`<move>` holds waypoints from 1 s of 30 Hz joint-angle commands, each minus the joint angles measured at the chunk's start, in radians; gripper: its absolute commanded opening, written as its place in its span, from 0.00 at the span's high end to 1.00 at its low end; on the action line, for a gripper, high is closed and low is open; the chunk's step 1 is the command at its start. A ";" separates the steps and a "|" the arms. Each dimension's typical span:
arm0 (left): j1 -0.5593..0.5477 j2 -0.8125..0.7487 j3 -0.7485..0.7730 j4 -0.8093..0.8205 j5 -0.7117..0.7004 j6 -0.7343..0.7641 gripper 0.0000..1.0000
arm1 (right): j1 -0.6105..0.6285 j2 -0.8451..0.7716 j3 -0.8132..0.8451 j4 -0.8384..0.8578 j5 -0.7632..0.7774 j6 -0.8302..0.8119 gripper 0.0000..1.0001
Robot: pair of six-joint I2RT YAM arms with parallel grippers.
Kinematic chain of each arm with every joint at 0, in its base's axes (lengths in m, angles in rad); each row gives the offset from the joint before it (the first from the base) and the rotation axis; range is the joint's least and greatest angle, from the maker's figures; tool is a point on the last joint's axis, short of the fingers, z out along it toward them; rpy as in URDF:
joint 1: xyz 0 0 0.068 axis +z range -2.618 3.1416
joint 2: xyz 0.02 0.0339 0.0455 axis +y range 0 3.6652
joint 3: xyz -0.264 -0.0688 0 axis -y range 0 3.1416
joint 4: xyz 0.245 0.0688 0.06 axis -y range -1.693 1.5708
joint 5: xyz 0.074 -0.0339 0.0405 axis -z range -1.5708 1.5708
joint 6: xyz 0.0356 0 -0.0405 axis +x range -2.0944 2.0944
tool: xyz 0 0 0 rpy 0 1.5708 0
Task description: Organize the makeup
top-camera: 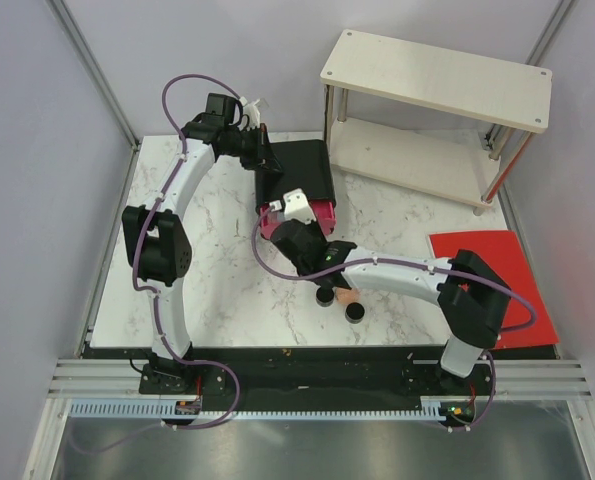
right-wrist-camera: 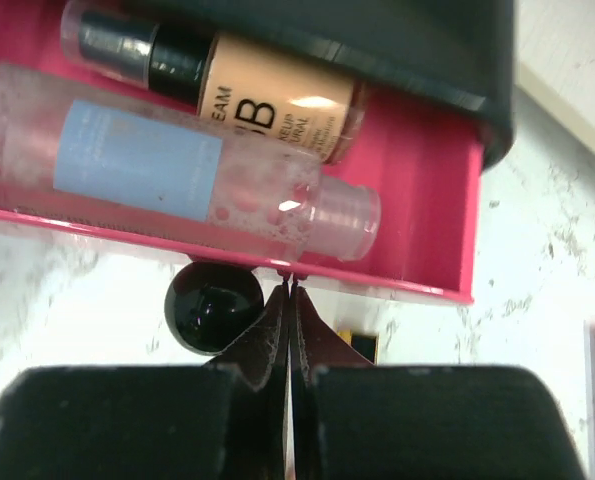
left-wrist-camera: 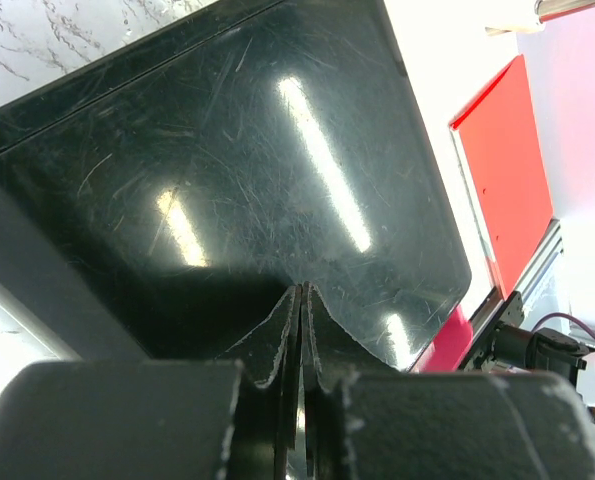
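The black box (top-camera: 302, 170) lies at the back of the table with one pink drawer (right-wrist-camera: 417, 200) pulled out. Inside the drawer lie a beige foundation tube (right-wrist-camera: 277, 105) with a black cap and a clear container (right-wrist-camera: 177, 170) with a blue label. My right gripper (right-wrist-camera: 291, 282) is shut, its tips against the drawer's front lip. On the drawer's front is a round black knob (right-wrist-camera: 212, 305), and just outside is a gold-black tube (right-wrist-camera: 359, 346). Two black jars (top-camera: 324, 296) (top-camera: 355, 312) and a peach puff (top-camera: 345, 295) sit near the right arm. My left gripper (left-wrist-camera: 303, 290) is shut, its tips resting on the box's glossy top (left-wrist-camera: 227, 170).
A two-level wooden shelf (top-camera: 437, 90) stands at the back right. A red sheet (top-camera: 492, 280) lies at the table's right edge, under the right arm's elbow. The right forearm (top-camera: 397, 275) stretches across the table's middle.
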State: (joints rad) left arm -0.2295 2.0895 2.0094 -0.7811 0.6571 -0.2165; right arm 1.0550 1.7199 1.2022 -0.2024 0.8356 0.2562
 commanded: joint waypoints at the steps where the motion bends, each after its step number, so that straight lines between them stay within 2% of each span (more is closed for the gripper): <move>1: -0.001 0.095 -0.074 -0.247 -0.178 0.057 0.93 | -0.044 0.036 0.088 0.142 0.040 -0.055 1.00; 8: 0.001 0.096 -0.070 -0.257 -0.188 0.068 0.93 | -0.096 0.136 0.187 0.158 0.007 -0.080 1.00; 14: 0.001 0.095 -0.078 -0.264 -0.191 0.069 0.93 | -0.101 0.106 0.188 0.158 -0.030 -0.097 1.00; 22: 0.002 0.069 -0.071 -0.264 -0.254 0.069 0.93 | -0.105 -0.011 0.209 -0.009 -0.127 -0.071 1.00; 25: 0.002 0.076 -0.057 -0.248 -0.244 0.048 0.93 | -0.170 -0.048 0.243 -0.123 -0.298 -0.002 0.99; 27: 0.002 0.090 -0.046 -0.244 -0.223 0.039 0.93 | -0.275 -0.059 0.258 -0.187 -0.534 0.053 0.85; 28: 0.001 0.093 -0.032 -0.242 -0.217 0.031 0.93 | -0.315 -0.062 0.254 -0.193 -0.622 0.086 0.75; 29: 0.002 0.099 -0.025 -0.241 -0.212 0.028 0.93 | -0.358 -0.074 0.247 -0.195 -0.714 0.131 0.60; 30: 0.002 0.102 -0.018 -0.239 -0.209 0.025 0.93 | -0.431 -0.080 0.235 -0.171 -0.877 0.164 0.52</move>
State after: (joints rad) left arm -0.2317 2.0804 2.0235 -0.8280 0.6205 -0.2173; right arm 0.8181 1.6905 1.4208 -0.3126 0.4141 0.2638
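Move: The right hand's shut fingertips are at the half-open pink drawer's front, whose middle and black knob lie about 2 cm to the left, the knob roughly 2 cm lower. Just inside lies the clear bottle, some 2 cm ahead and 3 cm left; the black case's middle is about 13 cm ahead and 1 cm left. For the left hand, on the case's lid, the drawer front lies some 13 cm back, 4 cm right and 3 cm lower. Forward, the right hand keeps pushing the pink drawer's front towards the black case with shut fingertips, about 6 cm and slightly upward, then stays there briefly. It eases back a little and rises some 4 to 5 cm, coming free of the front, rolling left side up about 15 degrees as the fingers open roughly a third. The left hand stays on the lid with its fingers nearly shut. ##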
